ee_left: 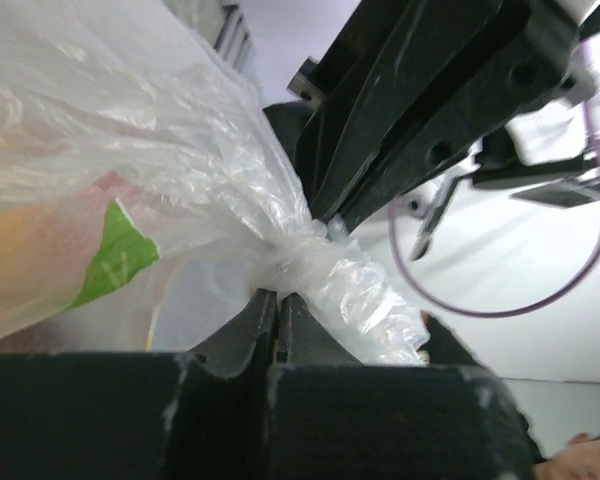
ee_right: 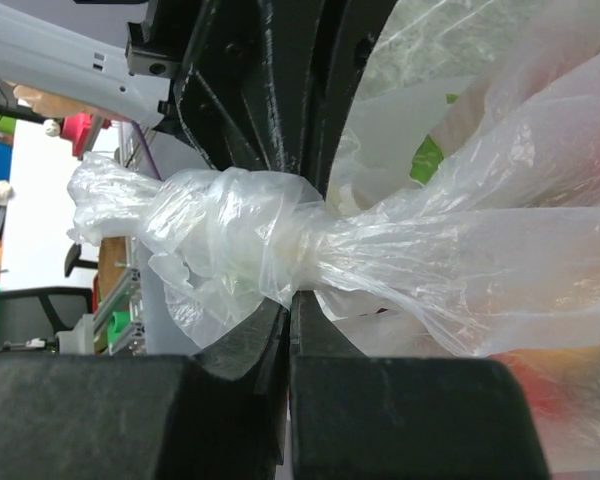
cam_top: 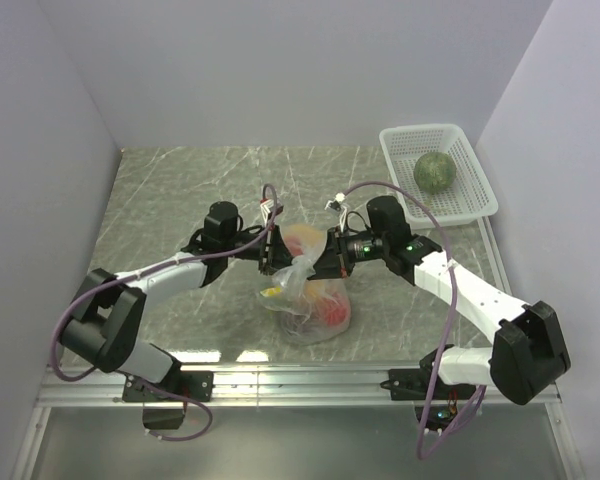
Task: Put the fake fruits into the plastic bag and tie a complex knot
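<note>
The plastic bag (cam_top: pixel 307 298) sits at the table's middle with fake fruits inside: red and orange pieces (cam_top: pixel 330 305) and a yellow one (cam_top: pixel 272 293). Its neck is twisted into a knot (ee_right: pixel 230 240). From the left, my left gripper (cam_top: pixel 272 252) is shut on the plastic at the neck (ee_left: pixel 350 290), its jaws pressed together (ee_left: pixel 278 297). My right gripper (cam_top: pixel 330 256) faces it from the right, shut on the film just beside the knot (ee_right: pixel 292 295). The green melon (cam_top: pixel 436 172) lies in the white basket, outside the bag.
The white lattice basket (cam_top: pixel 470 195) stands at the back right corner near the wall. Purple cables (cam_top: pixel 420 205) loop off both arms above the table. The two grippers are nearly fingertip to fingertip over the bag.
</note>
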You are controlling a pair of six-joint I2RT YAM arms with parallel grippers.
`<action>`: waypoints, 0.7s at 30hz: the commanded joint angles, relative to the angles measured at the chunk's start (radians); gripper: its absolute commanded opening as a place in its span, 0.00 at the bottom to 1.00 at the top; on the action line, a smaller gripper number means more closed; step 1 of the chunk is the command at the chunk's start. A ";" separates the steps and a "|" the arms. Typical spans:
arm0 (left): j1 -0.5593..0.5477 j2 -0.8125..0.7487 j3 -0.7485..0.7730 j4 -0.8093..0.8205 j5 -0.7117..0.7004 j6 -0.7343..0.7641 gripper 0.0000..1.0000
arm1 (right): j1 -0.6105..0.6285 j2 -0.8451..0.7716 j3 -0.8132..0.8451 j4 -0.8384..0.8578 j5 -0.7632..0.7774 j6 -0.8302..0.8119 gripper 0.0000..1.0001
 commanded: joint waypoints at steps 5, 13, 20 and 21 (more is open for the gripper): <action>0.001 0.058 0.016 0.451 -0.064 -0.307 0.00 | 0.055 -0.025 0.002 -0.003 0.013 -0.053 0.05; 0.001 0.037 -0.008 0.345 -0.052 -0.224 0.00 | 0.061 -0.029 0.088 -0.162 0.029 -0.155 0.46; 0.010 -0.007 -0.027 0.224 -0.046 -0.135 0.00 | -0.106 -0.084 0.160 -0.414 -0.044 -0.293 0.59; 0.017 -0.009 -0.027 0.210 -0.044 -0.119 0.00 | -0.115 -0.089 0.171 -0.443 -0.061 -0.341 0.62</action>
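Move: The bag's knotted neck is pinched in both hands: the bunched knot lies about 3 cm back and 1 cm left of the right hand, roughly 1 cm higher. The loose tail ends some 7 cm back and 3 cm left of the right hand; the filled bag spreads about 8 cm ahead and 12 cm below it, 2 cm to its left. From the left hand the knot is roughly 3 cm right and 2 cm back, about level. The knotted neck comes free of the right hand's pinch as its fingers open to over half; that hand first eases back and left about 1.5 cm, then turns and draws off rightward some 3.5 cm, also forward and slightly up. The left hand keeps its pinch on the plastic and lifts it some 2 cm forward and up. ##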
